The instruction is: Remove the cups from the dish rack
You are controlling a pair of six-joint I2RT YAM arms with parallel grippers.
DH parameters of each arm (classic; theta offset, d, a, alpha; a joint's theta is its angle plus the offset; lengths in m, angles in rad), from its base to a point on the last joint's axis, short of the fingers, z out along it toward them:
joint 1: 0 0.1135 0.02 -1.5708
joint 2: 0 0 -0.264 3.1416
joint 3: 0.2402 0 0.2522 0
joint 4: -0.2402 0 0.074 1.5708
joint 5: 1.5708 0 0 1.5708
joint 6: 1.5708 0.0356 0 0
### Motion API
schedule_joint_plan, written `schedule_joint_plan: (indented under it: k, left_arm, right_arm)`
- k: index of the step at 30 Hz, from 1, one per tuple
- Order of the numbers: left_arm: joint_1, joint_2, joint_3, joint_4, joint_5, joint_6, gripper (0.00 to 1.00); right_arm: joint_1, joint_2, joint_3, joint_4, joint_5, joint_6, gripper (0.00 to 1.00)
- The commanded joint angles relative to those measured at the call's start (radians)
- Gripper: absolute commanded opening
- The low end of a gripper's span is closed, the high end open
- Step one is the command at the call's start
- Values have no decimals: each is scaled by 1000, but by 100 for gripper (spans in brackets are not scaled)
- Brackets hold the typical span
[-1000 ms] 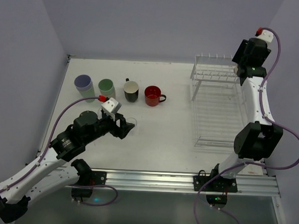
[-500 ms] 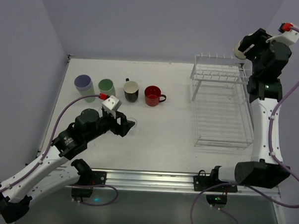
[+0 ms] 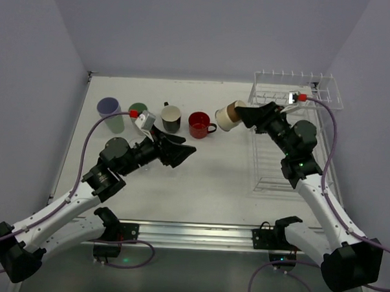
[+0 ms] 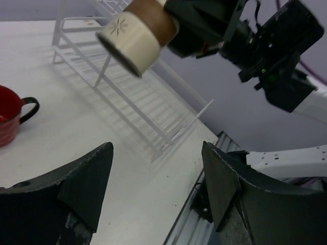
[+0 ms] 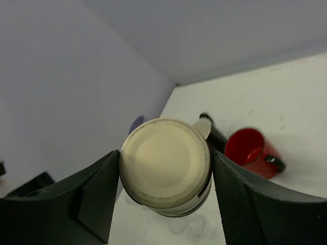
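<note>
My right gripper [image 3: 238,114] is shut on a beige cup with a brown band [image 3: 223,117], holding it sideways in the air left of the dish rack [image 3: 289,156]. The right wrist view shows the cup's cream end [image 5: 166,163] between both fingers [image 5: 97,199]. On the table stand a lavender cup [image 3: 109,110], a green cup [image 3: 138,108], a black mug [image 3: 171,118] and a red mug [image 3: 199,125]. My left gripper [image 3: 182,152] hovers open and empty in front of the mugs. In its own view the left gripper [image 4: 156,189] faces the held cup [image 4: 135,35] and the rack [image 4: 148,112].
The wire rack takes up the table's right side, with its raised tier [image 3: 294,92] at the back. The red mug [image 5: 250,148] and black mug [image 5: 210,130] sit below and beyond the held cup. Purple walls close in the table at the back and on both sides.
The right arm has swung from above the rack's back right corner to the left, carrying the beige cup over the table. The left gripper has risen and shifted right.
</note>
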Motion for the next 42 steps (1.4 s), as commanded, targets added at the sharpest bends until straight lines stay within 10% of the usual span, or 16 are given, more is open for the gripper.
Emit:
schedule_joint_plan:
  k: [1,20,23,24,27,33,42]
  left_arm:
    - [4,70,-42,302,56,-179,74]
    - [-31,303,-88,681,92,-380,58]
    - [-29,302,-81,658,60,-345,21]
    - [-29,277,-73,565,40,-322,0]
    - [-29,213,31,212,-62,-158,0]
    - [-29,229,287,-507,-221,141,0]
    - [-52,468,429,-770,-191,279,0]
  right_arm:
    - [76,-64,-101,315,-128,198,44]
    - [262,-3,-393,665,-148,361,45]
    - [291,17,-398,684,-151,355,58]
    - [291,17,-399,662,-154,337,68]
    - [291,-29,-395,537,-143,234,99]
    - [293,-217,-416,129,-44,6,99]
    - [293,-486,-470,-240,111,-131,99]
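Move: Some 13 cm to the left hand's right, about 10 cm ahead and 4 cm above it, the beige cup with the brown band is already held by the right hand, its middle about 4 cm left of those fingers, 1 cm back and 2 cm below. The left gripper waits about 17 cm left of the right hand, 11 cm back and 6 cm lower. From the left hand, the red mug stands some 25 cm ahead and 4 cm right, and a clear glass 13 cm ahead and 6 cm left, both about 26 cm below. Bringing the beige cup about 10 cm back and 9 cm left, sinking a little, the right hand offers it to the left gripper, which reaches 5 cm right and shuts over the rim wall. The right fingers then open and back off down, right and backward, while the left hand carries the cup leftward and about 10 cm down, tipping its fingers some 50 degrees towards the table. ##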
